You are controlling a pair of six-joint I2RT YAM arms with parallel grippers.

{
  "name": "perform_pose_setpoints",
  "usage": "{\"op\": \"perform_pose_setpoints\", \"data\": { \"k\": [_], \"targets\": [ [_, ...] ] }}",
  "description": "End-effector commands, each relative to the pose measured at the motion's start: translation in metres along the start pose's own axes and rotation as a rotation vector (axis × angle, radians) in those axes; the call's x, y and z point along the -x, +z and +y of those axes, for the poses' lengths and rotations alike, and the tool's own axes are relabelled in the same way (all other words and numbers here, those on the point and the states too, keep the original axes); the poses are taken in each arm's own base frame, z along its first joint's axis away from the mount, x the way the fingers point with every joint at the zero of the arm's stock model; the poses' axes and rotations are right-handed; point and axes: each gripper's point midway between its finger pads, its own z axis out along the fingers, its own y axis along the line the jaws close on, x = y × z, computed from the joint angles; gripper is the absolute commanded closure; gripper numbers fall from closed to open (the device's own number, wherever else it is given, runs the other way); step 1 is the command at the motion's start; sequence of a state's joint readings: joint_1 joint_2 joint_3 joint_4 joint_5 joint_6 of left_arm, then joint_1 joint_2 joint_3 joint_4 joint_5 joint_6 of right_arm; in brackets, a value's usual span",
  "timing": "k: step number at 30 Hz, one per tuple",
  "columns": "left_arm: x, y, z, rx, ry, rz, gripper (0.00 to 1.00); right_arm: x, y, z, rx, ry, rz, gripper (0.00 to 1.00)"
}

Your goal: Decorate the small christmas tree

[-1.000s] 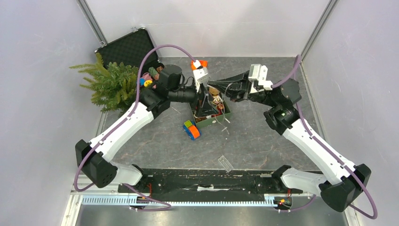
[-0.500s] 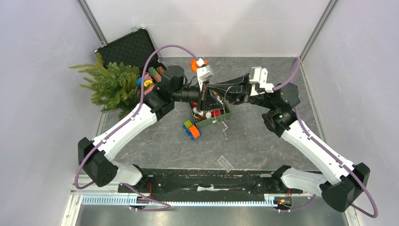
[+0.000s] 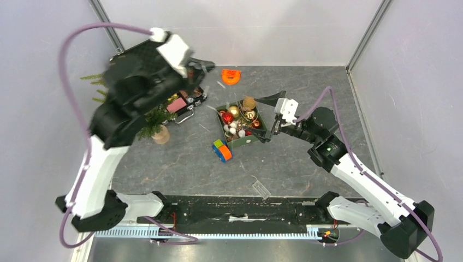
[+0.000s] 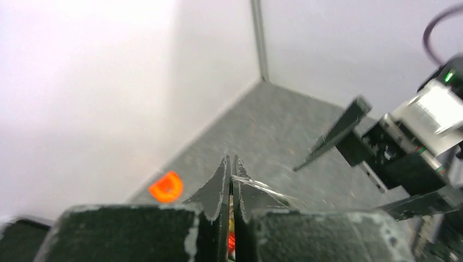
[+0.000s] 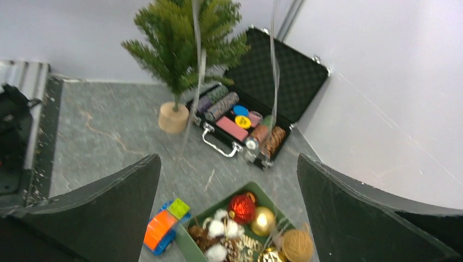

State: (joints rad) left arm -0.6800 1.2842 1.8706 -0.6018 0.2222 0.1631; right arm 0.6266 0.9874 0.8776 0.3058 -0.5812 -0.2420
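The small christmas tree point(image 5: 183, 38) stands at the back left on its tan stump point(image 5: 173, 117); my raised left arm hides most of it point(image 3: 148, 117) from above. High over the open briefcase, my left gripper point(image 3: 197, 64) point(image 4: 230, 164) is shut on a thin clear strand point(image 4: 262, 187). Two lengths of that strand point(image 5: 197, 54) hang down in front of the tree. My right gripper point(image 3: 268, 117) point(image 5: 228, 158) is wide open and holds nothing, beside and above the green box point(image 3: 247, 141) of baubles. A red ball point(image 5: 241, 207) and a gold ball point(image 5: 263, 220) lie in the box.
The open black briefcase point(image 3: 188, 103) of small items lies beside the tree. An orange, blue and green toy block point(image 3: 222, 150) sits in front of the box. An orange piece point(image 3: 231, 75) lies at the back, and a clear plastic bit point(image 3: 262, 189) lies near the front edge.
My left gripper closed over the green box, then rose high and swung back left over the briefcase. My right gripper opened and drew back to the box's right side.
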Motion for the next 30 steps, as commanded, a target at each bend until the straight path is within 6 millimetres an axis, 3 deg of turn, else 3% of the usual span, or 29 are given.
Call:
{"op": "perform_pose_setpoints", "data": {
  "k": [1, 5, 9, 12, 17, 24, 28, 30],
  "targets": [
    [0.050, -0.068, 0.024, 0.161, 0.155, -0.065, 0.98, -0.026, -0.014, -0.018, -0.112, -0.110, 0.108, 0.02],
    [0.074, -0.092, 0.019, 0.151, 0.169, -0.120, 0.98, -0.067, -0.018, -0.029, -0.169, -0.137, 0.219, 0.02],
    [0.087, -0.104, 0.012, 0.131, 0.154, -0.156, 0.98, -0.112, -0.004, -0.040, -0.194, -0.109, 0.321, 0.02],
    [0.092, -0.109, 0.008, 0.114, 0.146, -0.172, 0.98, -0.132, 0.018, -0.036, -0.127, -0.059, 0.333, 0.02],
    [0.106, -0.123, 0.011, 0.140, 0.160, -0.206, 0.98, -0.163, 0.041, -0.049, -0.128, -0.071, 0.363, 0.02],
    [0.134, -0.154, 0.022, 0.227, 0.217, -0.278, 0.98, -0.199, 0.078, -0.034, 0.076, -0.095, 0.380, 0.02],
    [0.146, -0.170, 0.020, 0.240, 0.232, -0.314, 0.98, -0.235, 0.076, -0.042, 0.141, -0.106, 0.551, 0.03],
    [0.143, -0.173, 0.018, 0.233, 0.231, -0.308, 0.98, -0.249, 0.065, -0.035, 0.209, -0.057, 0.657, 0.09]
  ]
}}
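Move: The red bauble in the far-left corner of the ornament box lies about 12 cm ahead of the right hand, 7 cm to its left and some 33 cm below. The gold ball is about 3 cm beyond the bauble and 2 cm to its right; the twine ball is some 6 cm beyond and 8 cm to the right of it; the toy car is 13 cm nearer than the bauble. From the left hand the bauble is roughly 9 cm ahead, 4 cm right and 47 cm down. Towards the red bauble and its neighbours in the ornament box, the empty right hand swoops down about 19 cm and forward some 14 cm, ending further left as well; its fingers stay wide open and tip downwards by roughly 30 degrees. Meanwhile the left hand, still pinching the silvery cord, pulls it up, left and back away from the box, easing off briefly midway before rising again. ##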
